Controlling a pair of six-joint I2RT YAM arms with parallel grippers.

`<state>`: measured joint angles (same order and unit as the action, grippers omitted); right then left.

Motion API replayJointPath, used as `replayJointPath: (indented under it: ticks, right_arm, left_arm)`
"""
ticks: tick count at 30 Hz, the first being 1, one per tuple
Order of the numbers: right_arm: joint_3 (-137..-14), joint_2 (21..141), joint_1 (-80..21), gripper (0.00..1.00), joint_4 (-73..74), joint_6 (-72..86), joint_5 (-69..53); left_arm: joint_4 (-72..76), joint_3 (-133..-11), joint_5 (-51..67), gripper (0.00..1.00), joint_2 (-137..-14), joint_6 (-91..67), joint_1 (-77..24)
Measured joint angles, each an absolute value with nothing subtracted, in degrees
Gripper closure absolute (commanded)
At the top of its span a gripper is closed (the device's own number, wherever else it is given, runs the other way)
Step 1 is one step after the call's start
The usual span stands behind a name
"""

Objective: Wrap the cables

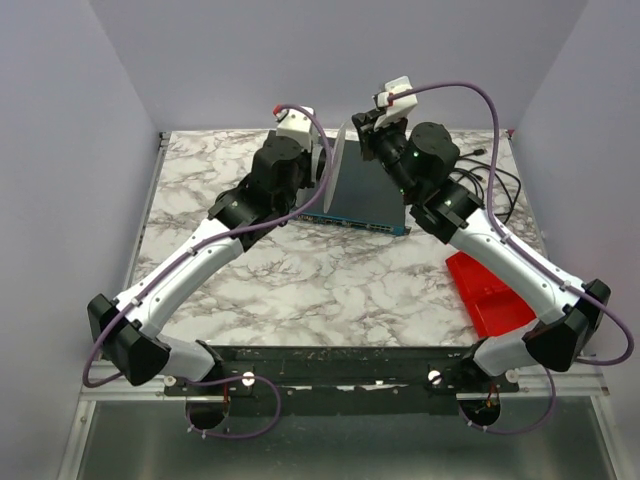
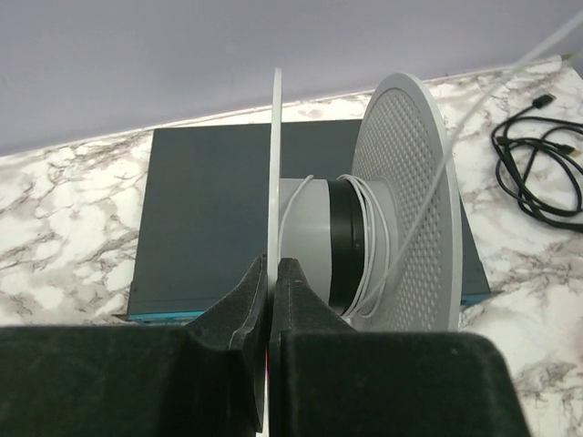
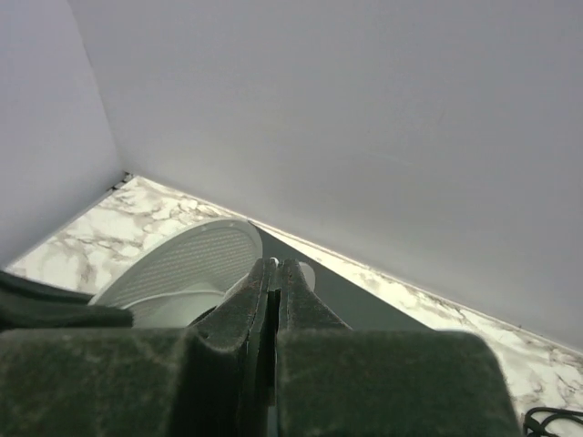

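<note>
A white spool is held up on edge above a dark flat box [image 2: 209, 209]. Its near flange [image 2: 275, 155] shows edge-on and its far perforated disc [image 2: 410, 200] faces me. My left gripper [image 2: 273, 266] is shut on the rim of the near flange. The cable [image 2: 372, 238], a very thin white wire, is wound in a few turns round the hub, and one strand [image 2: 492, 96] runs up and off to the right. My right gripper [image 3: 276, 266] is held above the spool [image 1: 340, 160], shut with a bit of the white cable [image 3: 274, 262] showing between its tips.
The dark box [image 1: 365, 195] lies at the back middle of the marble table [image 1: 300, 290]. A tangle of black cords [image 2: 537, 173] lies to its right by the back right corner. A red tray [image 1: 490, 290] sits at the right under the right arm. Grey walls enclose the table.
</note>
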<state>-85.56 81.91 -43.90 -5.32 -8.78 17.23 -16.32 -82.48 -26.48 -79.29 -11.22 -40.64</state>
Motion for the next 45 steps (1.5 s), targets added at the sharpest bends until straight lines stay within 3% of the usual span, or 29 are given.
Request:
replayJointPath:
  ticks: [9, 26, 37, 45]
  right_arm:
    - [-83.13, 83.55, -38.61, 0.99, -3.62, -5.1, 11.27]
    - [-50.78, 68.4, -35.62, 0.99, -5.76, 9.32, 3.03]
    - [-37.5, 64.71, -35.62, 0.99, -6.98, 15.62, 0.21]
    - [-33.28, 65.41, -35.62, 0.99, -9.32, 16.97, 0.05]
  left_arm:
    - [-15.7, -74.63, -16.97, 1.0, -71.75, -11.33, -40.97]
    - [-8.29, -49.15, 8.1, 1.0, -59.44, -34.3, -32.69]
    - [7.49, -29.76, 19.49, 1.0, -59.22, -47.11, -29.02]
    - [15.57, -24.82, 23.7, 1.0, -62.54, -49.39, -26.55]
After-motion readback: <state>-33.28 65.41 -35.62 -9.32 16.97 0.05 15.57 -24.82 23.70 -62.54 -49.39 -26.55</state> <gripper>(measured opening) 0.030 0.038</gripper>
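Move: The left hand grips the near flange of the spool, whose middle is about 6 cm ahead, 4 cm right and 5 cm below. From the right hand, which pinches the white cable, the spool's middle is roughly 3 cm ahead, 8 cm left and 13 cm down. The black switch lies some 22 cm ahead, 6 cm left and 42 cm below the right hand; the black cable coil is about 20 cm ahead and 33 cm right, equally low. Still pinching the white cable, the right hand edges forward briefly, then sinks about 30 cm and draws back beside the spool's right flange, tipping down nearly 40 degrees. The left hand keeps its grip on the other flange, carrying the spool back, then mainly down (over 20 cm) away from the switch, tipping down, turning clockwise and rolling its left side down. ##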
